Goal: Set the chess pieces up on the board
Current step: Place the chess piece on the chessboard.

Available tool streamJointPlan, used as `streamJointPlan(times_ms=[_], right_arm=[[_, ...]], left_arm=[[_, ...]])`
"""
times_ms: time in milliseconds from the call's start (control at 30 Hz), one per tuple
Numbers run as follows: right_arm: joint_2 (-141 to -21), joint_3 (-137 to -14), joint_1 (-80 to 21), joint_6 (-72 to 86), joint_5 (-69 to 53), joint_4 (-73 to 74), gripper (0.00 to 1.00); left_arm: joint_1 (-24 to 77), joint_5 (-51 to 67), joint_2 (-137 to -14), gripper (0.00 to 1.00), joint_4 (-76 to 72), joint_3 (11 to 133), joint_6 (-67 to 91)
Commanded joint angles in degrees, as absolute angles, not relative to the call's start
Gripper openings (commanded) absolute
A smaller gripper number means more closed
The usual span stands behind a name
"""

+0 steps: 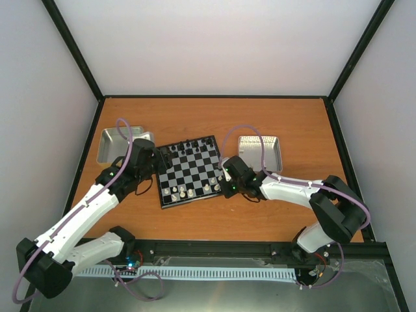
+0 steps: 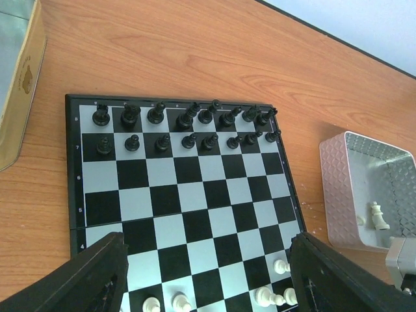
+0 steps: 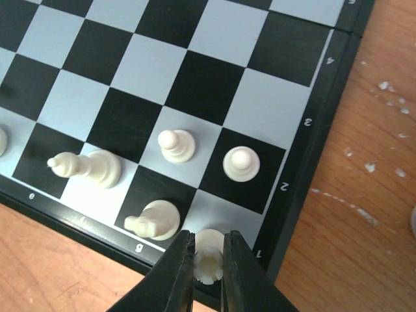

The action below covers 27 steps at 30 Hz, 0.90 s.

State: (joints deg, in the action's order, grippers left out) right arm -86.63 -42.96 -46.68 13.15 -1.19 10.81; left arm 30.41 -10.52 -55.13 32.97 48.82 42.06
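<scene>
The board (image 1: 192, 171) lies mid-table, black figures (image 2: 188, 120) filling its two far rows. My right gripper (image 3: 209, 272) is shut on a cream-white rook (image 3: 209, 260) that stands on the board's (image 3: 201, 78) near right corner square. Beside it stand a knight (image 3: 153, 220), a bishop (image 3: 88, 168) and two pawns (image 3: 176, 144) (image 3: 240, 162). My left gripper (image 2: 208, 286) hangs open above the board's (image 2: 195, 195) left edge with nothing between its fingers (image 2: 91, 279). More white pieces (image 2: 281, 266) show on the board's near side.
A silver tray (image 1: 114, 144) sits left of the board and another (image 1: 260, 153) to its right. The right tray (image 2: 338, 188) holds a white piece (image 2: 377, 216). Black frame rails border the table.
</scene>
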Motion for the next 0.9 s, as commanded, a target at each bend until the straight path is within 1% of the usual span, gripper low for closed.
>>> streamJointPlan(times_ms=[0, 100, 200, 333, 433, 533, 633, 700, 833, 867], right_arm=[[-87.15, -43.80, -47.38, 13.18, 3.12, 8.96, 0.13], [-87.72, -43.75, -47.37, 13.13, 2.08, 8.28, 0.17], [-87.88, -44.08, -47.37, 13.43, 0.45, 8.56, 0.25], [-85.67, -43.84, -47.37, 14.23, 0.08, 9.41, 0.28], [-83.03, -43.94, -47.42, 15.43, 2.74, 11.65, 0.30], [-79.09, -43.99, -47.26, 17.40, 6.42, 12.91, 0.34], [-75.56, -44.54, -47.19, 20.56, 11.83, 14.32, 0.34], [-73.31, -44.50, -47.04, 22.29, 14.29, 14.60, 0.34], [-71.71, -44.01, -46.36, 24.13, 15.97, 14.43, 0.34], [-71.78, -44.00, -46.21, 24.44, 16.10, 14.57, 0.34]], left_arm=[[29.97, -10.09, -55.15, 0.69, 31.91, 48.87, 40.99], [29.97, -8.77, -55.35, 0.69, 31.24, 48.73, 40.62], [29.97, -5.76, -55.69, 0.69, 29.88, 48.47, 39.23], [29.97, -2.19, -56.62, 0.68, 29.08, 48.33, 37.59], [29.97, 1.70, -57.57, 0.68, 27.49, 48.18, 35.91], [29.97, 9.51, -59.95, 0.67, 24.95, 48.33, 33.42], [29.97, 17.25, -64.57, 0.60, 23.46, 48.98, 31.50], [29.97, 20.33, -69.12, 0.51, 23.46, 49.61, 30.93], [30.30, 25.37, -77.47, 0.28, 22.68, 51.01, 29.98], [30.70, 26.07, -79.05, 0.24, 22.34, 51.49, 29.80]])
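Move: The right fingers still hold the white rook on the board's near right corner square, its middle about 1 cm below them. The knight's square is some 3 cm to the left and 1 cm back, a white pawn 3 cm ahead and 1 cm left, and the tray's middle about 11 cm ahead and 13 cm right. From the left hand the rook lies about 19 cm right, 4 cm back and 17 cm below. The right fingers let go of the white rook, opening by about a fifth of their range almost in place, then rise some 8 cm, easing right and forward towards the tray and turning about 15 degrees clockwise. Meanwhile the left hand swings roughly 9 cm right over the board and, late on, sinks about 8 cm, turning clockwise, tipping downward and closing its empty fingers about halfway. ##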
